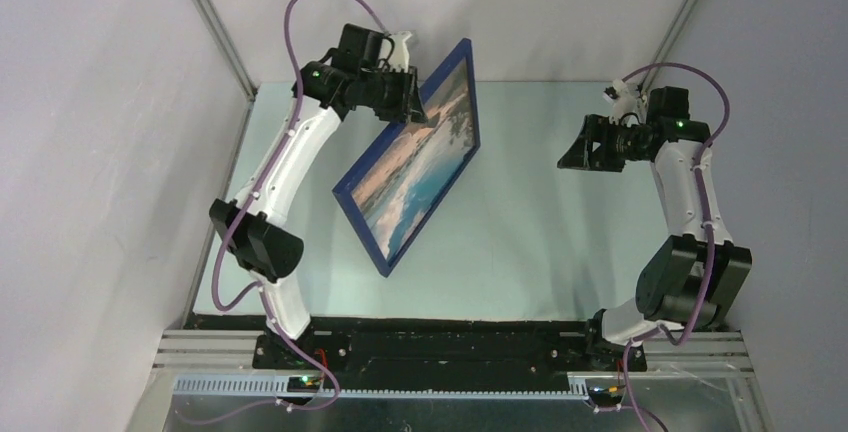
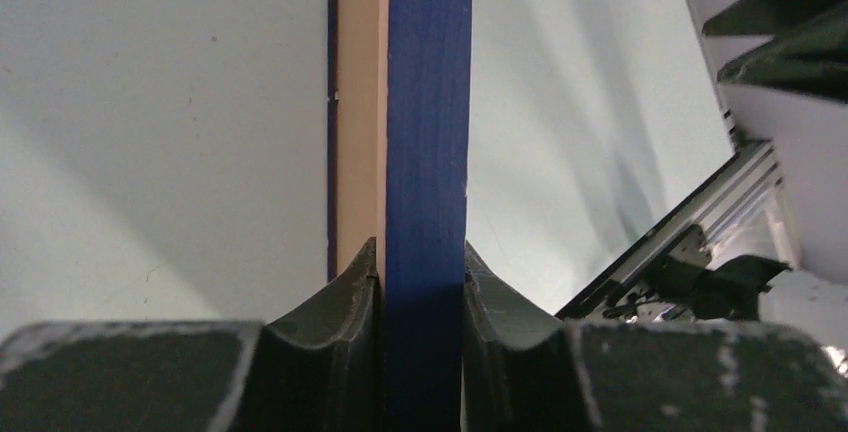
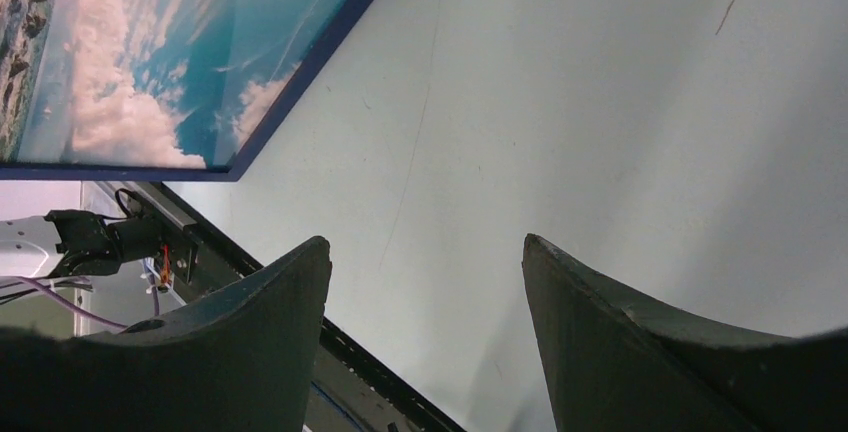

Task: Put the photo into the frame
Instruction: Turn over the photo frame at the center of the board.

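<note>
The frame (image 1: 360, 235) has a dark blue border and stands tilted on edge over the left half of the table. The photo (image 1: 420, 157), a beach with blue sky and clouds, shows through its front and faces right. My left gripper (image 1: 405, 102) is shut on the frame's upper edge. In the left wrist view its fingers (image 2: 355, 292) clamp the blue edge (image 2: 428, 102), with the light brown back (image 2: 360, 102) to the left. My right gripper (image 1: 570, 157) hangs open and empty to the right, well apart from the frame. In the right wrist view, the photo (image 3: 150, 52) lies beyond the open gripper (image 3: 425, 242).
The pale table (image 1: 560, 242) spreads between the two arms. A black rail (image 1: 450, 327) runs along its near edge by the arm bases. Grey walls and metal posts close in the left, back and right sides.
</note>
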You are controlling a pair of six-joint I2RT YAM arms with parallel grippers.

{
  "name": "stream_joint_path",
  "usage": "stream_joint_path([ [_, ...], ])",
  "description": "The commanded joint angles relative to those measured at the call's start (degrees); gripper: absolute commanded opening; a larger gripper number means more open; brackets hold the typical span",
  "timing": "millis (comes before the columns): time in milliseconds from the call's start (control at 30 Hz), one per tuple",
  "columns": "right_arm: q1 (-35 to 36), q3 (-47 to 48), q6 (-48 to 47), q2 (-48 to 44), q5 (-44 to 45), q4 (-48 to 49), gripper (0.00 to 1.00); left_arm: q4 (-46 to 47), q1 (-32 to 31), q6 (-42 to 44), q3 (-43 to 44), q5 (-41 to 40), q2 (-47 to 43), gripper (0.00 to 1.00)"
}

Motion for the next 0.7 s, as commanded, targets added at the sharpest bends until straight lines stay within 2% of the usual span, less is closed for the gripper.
stream_joint_path([
  [0, 1.3, -0.3, 1.1, 1.0, 0.6, 2.7, 0.74, 11.3, 3.9, -9.4, -1.6, 8.9, -1.6, 0.0],
  [200, 3.3, -0.9, 1.5, 2.8, 1.7, 3.8, 0.74, 14.5, 8.5, -13.4, -5.8, 13.6, -0.7, 0.0],
  [567, 5.9, -3.4, 2.9, 5.6, 2.2, 9.2, 0.75, 18.9, 16.1, -15.7, -15.9, 16.4, -1.5, 0.0],
  [667, 6.7, -5.7, 4.5, 6.2, 1.2, 12.6, 0.75, 20.7, 17.3, -15.8, -19.9, 16.9, -2.3, 0.06],
])
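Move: The frame hangs steeply from the left gripper, photo side showing, pinched near the middle of its upper long edge; its middle lies about 14 cm below that hand, some 3 cm back and 3 cm right. The board's centre is roughly 28 cm below the left hand and 8 cm to its right, level with it fore and aft. From the empty right gripper, the frame's middle is about 32 cm left, neither ahead nor back, and 6 cm lower. Keep the left gripper shut on the frame's edge and swing it out forward and left, about 9 cm in all, sinking some 4 cm at a quickening rate; meanwhile roll the wrist so its left side dips and turn it counter-clockwise, some 25 degrees altogether, to lay the frame flatter. Lower the open right gripper about 4 cm, easing it left towards the frame. ##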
